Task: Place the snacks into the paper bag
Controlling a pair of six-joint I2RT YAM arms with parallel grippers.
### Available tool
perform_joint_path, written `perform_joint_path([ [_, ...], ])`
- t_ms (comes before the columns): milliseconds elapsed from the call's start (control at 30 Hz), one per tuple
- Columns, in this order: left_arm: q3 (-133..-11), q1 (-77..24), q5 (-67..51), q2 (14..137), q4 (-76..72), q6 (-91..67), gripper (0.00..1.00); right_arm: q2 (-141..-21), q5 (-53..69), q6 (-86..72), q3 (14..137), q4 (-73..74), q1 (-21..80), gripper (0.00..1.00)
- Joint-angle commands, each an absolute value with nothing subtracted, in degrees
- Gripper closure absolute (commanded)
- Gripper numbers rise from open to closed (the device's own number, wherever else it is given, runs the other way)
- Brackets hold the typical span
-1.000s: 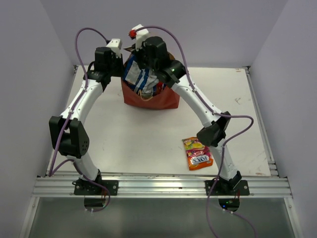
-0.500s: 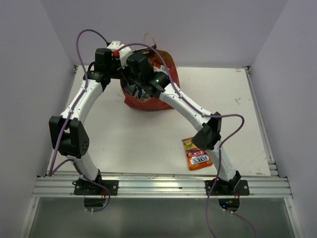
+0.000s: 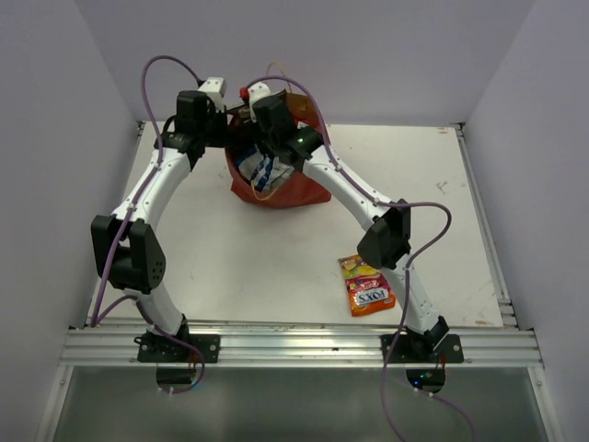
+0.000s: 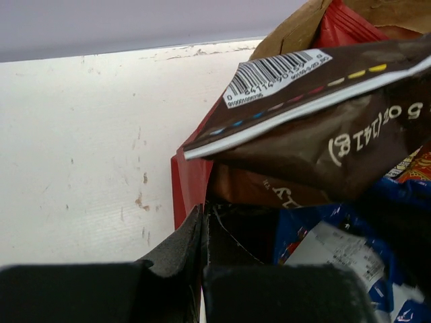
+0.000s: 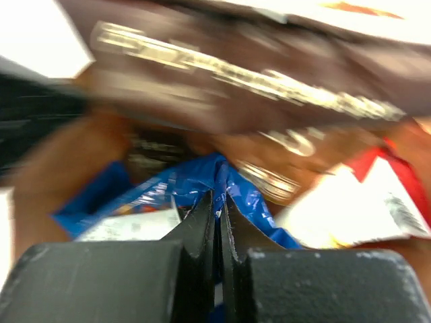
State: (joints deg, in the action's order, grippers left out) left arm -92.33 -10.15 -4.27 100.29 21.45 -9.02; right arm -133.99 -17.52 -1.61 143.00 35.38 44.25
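The red paper bag (image 3: 294, 191) stands at the back of the table with snacks inside. A brown chip bag (image 4: 323, 134) lies across its mouth over a blue-white packet (image 4: 316, 232). My left gripper (image 4: 203, 214) is shut on the bag's left rim (image 4: 190, 182). My right gripper (image 5: 219, 198) reaches down into the bag's mouth and is shut on a fold of the blue-white packet (image 5: 168, 192). The brown bag (image 5: 222, 81) and a red-white packet (image 5: 363, 202) lie beyond its tips. A small orange-yellow candy bag (image 3: 367, 285) lies flat on the table by the right arm.
The white table (image 3: 442, 212) ends in a raised rail on the right and a metal rail (image 3: 294, 345) at the near edge. Grey walls close in at the back and both sides. Purple cables loop over both arms.
The right gripper dipped leftwards into the bag, squashing it, then drew back a little. The blue-white packet now sits lower in the bag. The left arm stayed at the rim.
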Motion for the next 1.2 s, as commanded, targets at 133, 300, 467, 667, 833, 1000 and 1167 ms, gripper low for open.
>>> perform_joint_path([
  [133,-93.34,-10.02,-4.83,99.58,18.81,-9.58,1.00,-133.06,-18.81,-3.17,143.96,41.75,38.50,0.98],
  [300,-94.22,-10.02,-4.83,99.76,19.42,-9.58,1.00,-131.93,-18.81,-2.99,144.85,40.96,38.50,0.55],
  [467,-94.66,-10.02,-5.45,99.67,19.51,-10.02,1.00,-119.64,-21.96,-0.44,141.52,35.96,38.85,0.02],
  [667,-94.92,-10.02,-6.06,99.41,19.34,-10.72,1.00,-101.99,-29.70,-2.71,128.28,39.36,39.02,0.01],
  [833,-95.36,-10.02,-6.85,99.14,19.95,-10.72,1.00,-86.60,-31.73,-14.66,98.15,39.40,39.11,0.01],
  [1000,-95.19,-10.02,-6.77,98.53,20.30,-10.46,1.00,-71.74,-29.98,-27.12,67.74,36.74,39.72,0.02],
  [1167,-95.19,-10.02,-7.21,98.96,20.21,-10.63,1.00,-63.90,-28.65,-34.71,53.55,37.88,43.85,0.02],
])
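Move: The right hand is in the mouth of the paper bag, shut at the top of the blue bag, whose middle lies about 5 cm back, 3 cm right and 9 cm below. The Fox's candy bag is some 32 cm back, 28 cm right and 24 cm below. The paper bag's middle is 7 cm right, 1 cm ahead and 12 cm lower. From the left hand, the Fox's bag lies roughly 34 cm back, 38 cm right and 23 cm down. Still pinching the blue bag's top film, the right hand pushes it about 5 cm right and 3 cm forward inside the paper bag, then opens wide and lets go. It lifts some 15 cm out of the mouth, sweeps back and right, and sinks fast towards the Fox's bag, fingers turning clockwise and tipping down, still above the table. The left hand keeps its shut grip on the paper bag's left rim. ##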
